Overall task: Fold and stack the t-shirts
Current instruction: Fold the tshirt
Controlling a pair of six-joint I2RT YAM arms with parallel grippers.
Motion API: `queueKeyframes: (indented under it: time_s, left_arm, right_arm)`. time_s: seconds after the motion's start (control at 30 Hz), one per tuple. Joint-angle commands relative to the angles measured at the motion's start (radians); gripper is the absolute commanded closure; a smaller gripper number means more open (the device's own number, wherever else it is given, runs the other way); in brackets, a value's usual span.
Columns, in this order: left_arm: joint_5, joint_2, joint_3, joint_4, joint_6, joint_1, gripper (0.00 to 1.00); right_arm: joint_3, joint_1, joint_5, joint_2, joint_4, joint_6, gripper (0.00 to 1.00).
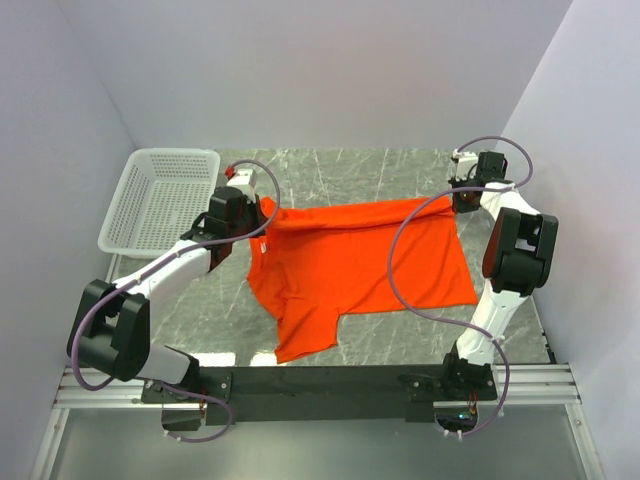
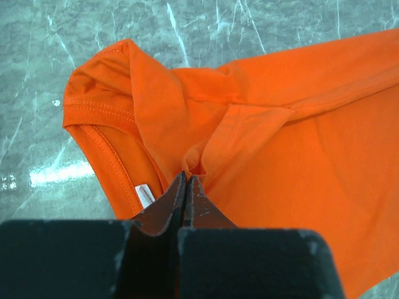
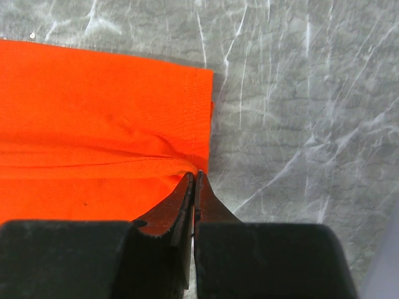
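Observation:
One bright orange-red t-shirt lies on the grey marble table, with a sleeve reaching toward the near edge. Its far edge is stretched in a line between both grippers. My left gripper is at the shirt's far left corner by the neck. In the left wrist view that gripper is shut on a fold of cloth, beside the collar and the white label. My right gripper is at the far right corner. In the right wrist view it is shut on the stitched hem corner.
A white mesh basket stands at the far left of the table, just behind the left arm. Grey walls close in the table on the left, back and right. Bare marble shows right of the hem.

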Motion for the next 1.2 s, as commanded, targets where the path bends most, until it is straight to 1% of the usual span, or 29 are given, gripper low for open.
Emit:
queueKeyframes:
  time_s: [0.0,0.47,0.6,0.63,0.7,0.73,0.8,0.83,0.93,1.1,1.17]
  left_arm:
    - [-0.006,0.004,-0.009,0.029,-0.001,-0.003,0.99]
    - [-0.005,-0.003,-0.029,0.030,-0.011,-0.004,0.99]
    - [-0.003,-0.005,-0.031,0.026,-0.009,-0.004,0.99]
    - [0.000,-0.003,-0.029,0.024,-0.009,-0.004,0.99]
    - [0.006,-0.002,-0.031,0.020,-0.011,-0.004,0.99]
    - [0.009,-0.002,-0.031,0.021,-0.011,-0.004,0.99]
    - [0.018,0.000,-0.034,0.021,-0.011,-0.004,0.99]
    - [0.023,0.000,-0.040,0.023,-0.012,-0.004,0.99]
    - [0.040,0.006,-0.043,0.021,-0.012,-0.004,0.99]
    - [0.061,0.035,-0.035,-0.008,-0.012,-0.004,0.96]
    - [0.055,0.055,-0.020,-0.037,-0.018,-0.004,0.92]
  right_arm:
    - [-0.014,-0.011,0.011,-0.064,0.027,-0.008,0.98]
    - [-0.028,-0.013,0.012,-0.069,0.027,-0.017,0.97]
    - [-0.029,-0.013,0.012,-0.072,0.010,-0.032,0.92]
    - [-0.031,-0.013,0.011,-0.075,0.004,-0.038,0.85]
    - [-0.036,-0.022,-0.005,-0.092,-0.008,-0.052,0.76]
    - [-0.037,-0.025,-0.009,-0.101,-0.016,-0.052,0.65]
    - [-0.049,-0.035,-0.023,-0.141,-0.015,-0.057,0.56]
    - [-0.054,-0.043,-0.026,-0.153,-0.015,-0.058,0.49]
    - [-0.065,-0.049,-0.060,-0.201,-0.031,-0.058,0.43]
    - [-0.085,-0.051,-0.156,-0.258,-0.077,-0.035,0.42]
    - [-0.091,-0.051,-0.211,-0.270,-0.091,-0.020,0.41]
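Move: The right fingers hold the hem end of the folded-over t-shirt's near edge; its landing spot on the lower layer is about 1 cm below and 1 cm back. From that hand the far hem corner is about 5 cm straight ahead, the near hem corner 23 cm back and 4 cm right. The left fingers grip the shoulder end, its landing spot some 5 cm below and 1 cm back; the neck tag is 3 cm left, 2 cm back of that hand, the collar corner 6 cm ahead, 3 cm left. The right hand eases down and back by barely 1 cm to lay the hem end on the lower layer, then spreads its fingers to a bit over half open, lets go and lifts clear, rising about 7 cm and ending some 3 cm back from where it began. The left hand keeps its pinch on the shoulder end and lowers it about 3 cm towards the cloth below, sinking slowly and then faster at the end with about 1 cm of backward drift and a slight downward tip, its fingers only just beginning to loosen. ##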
